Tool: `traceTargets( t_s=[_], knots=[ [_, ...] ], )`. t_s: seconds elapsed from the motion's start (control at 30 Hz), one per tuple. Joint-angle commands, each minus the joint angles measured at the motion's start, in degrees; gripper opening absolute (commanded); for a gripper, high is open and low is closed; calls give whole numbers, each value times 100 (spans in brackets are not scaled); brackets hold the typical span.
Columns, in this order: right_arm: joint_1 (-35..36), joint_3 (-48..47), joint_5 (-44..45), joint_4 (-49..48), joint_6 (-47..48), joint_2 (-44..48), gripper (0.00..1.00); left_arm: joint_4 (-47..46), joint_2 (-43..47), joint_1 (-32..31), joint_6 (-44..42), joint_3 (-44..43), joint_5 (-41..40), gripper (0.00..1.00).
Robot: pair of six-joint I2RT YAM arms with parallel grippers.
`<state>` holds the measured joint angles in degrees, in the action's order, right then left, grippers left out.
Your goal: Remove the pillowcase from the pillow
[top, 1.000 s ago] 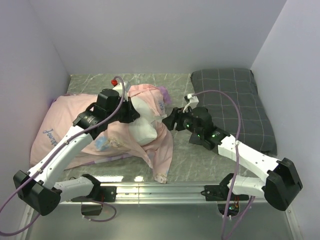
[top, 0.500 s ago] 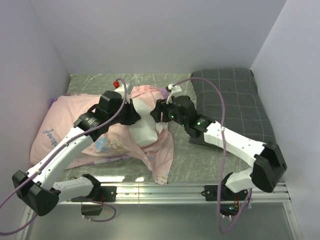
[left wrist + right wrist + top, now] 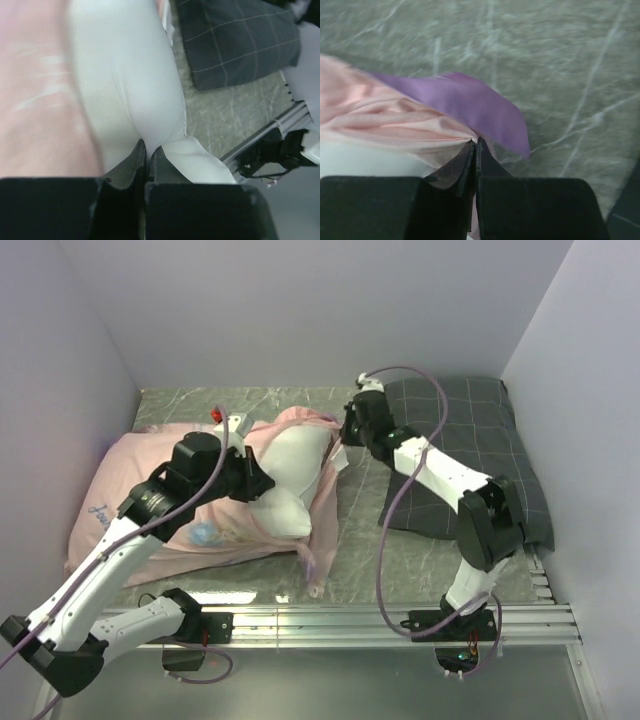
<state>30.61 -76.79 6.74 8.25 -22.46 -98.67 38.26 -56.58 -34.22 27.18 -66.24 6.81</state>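
The white pillow [image 3: 290,475] lies mid-table, its right end bared and the rest inside the pink pillowcase [image 3: 130,480] spread to the left. My left gripper [image 3: 262,485] is shut, pinching a fold of the pillow [image 3: 125,75] between its fingertips [image 3: 137,156]; pale pink pillowcase [image 3: 35,90] fills that view's left side. My right gripper [image 3: 345,435] stands at the pillowcase's open rim near the back. It is shut on a gathered edge of the pillowcase [image 3: 395,117], where the purple outer side [image 3: 470,105] folds over; a strip of pillow [image 3: 360,160] shows below.
A dark grey checked pillow [image 3: 470,450] lies at the back right, under my right arm, and also shows in the left wrist view [image 3: 235,40]. Walls close in the table on three sides. A metal rail [image 3: 380,620] runs along the near edge.
My right arm has swung from mid-table back to the pillowcase's rim and its jaws have shut on the fabric. My left arm has shifted only a little, still holding the pillow.
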Motion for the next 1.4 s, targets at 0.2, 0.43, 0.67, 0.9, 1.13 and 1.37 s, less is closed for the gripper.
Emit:
traceTargets(
  t_s=[0.2,0.43,0.67,0.9,1.13,1.37],
  knots=[
    [-890,-899,-1217,-191,-461,-846,3,-361,929,-85,-38,-566,884,1],
    [-680,-161,-3284,-1676,-866,-733,14,-2478,1000,-85,848,-136,-547,0],
    [-583,1164,-3330,-2003,-866,425,46,-4326,-113,-76,1114,-177,-1603,1],
    [-591,2352,-2143,-1616,-883,2155,66,-4371,-1346,-76,982,-864,-1323,0],
    [-478,3618,-1563,-2213,-655,4434,79,-4406,-1883,-76,1044,-979,-980,0],
    [515,2909,-1150,-1907,776,4297,88,-4406,-2199,-103,1140,-1172,-611,0]
  ],
)
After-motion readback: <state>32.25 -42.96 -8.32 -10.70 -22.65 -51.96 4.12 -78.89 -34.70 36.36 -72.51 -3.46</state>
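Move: The left hand already pinches the pillow's white end. The middle of the bared white part lies about 9 cm ahead of it, 4 cm right and 12 cm below. The pink pillowcase body is some 22 cm left and 7 cm ahead, its loose front flap about 13 cm right and 7 cm back, both well below. The right hand still holds the pillowcase's far rim; from it that bared part lies about 12 cm back and 16 cm left, slightly lower, and the grey pillow roughly 28 cm right and level fore-and-aft. Up and slightly back at first, then sweeping forward some 17 cm with a drift right and a late dip, the left hand carries the pinched pillow end towards the far side, its wrist turning about 15 degrees counter-clockwise and tipping up. The right hand tugs the rim a little farther forward, lets go as its fingers open wide, then backs off and rises towards the pillow's free white corner. ##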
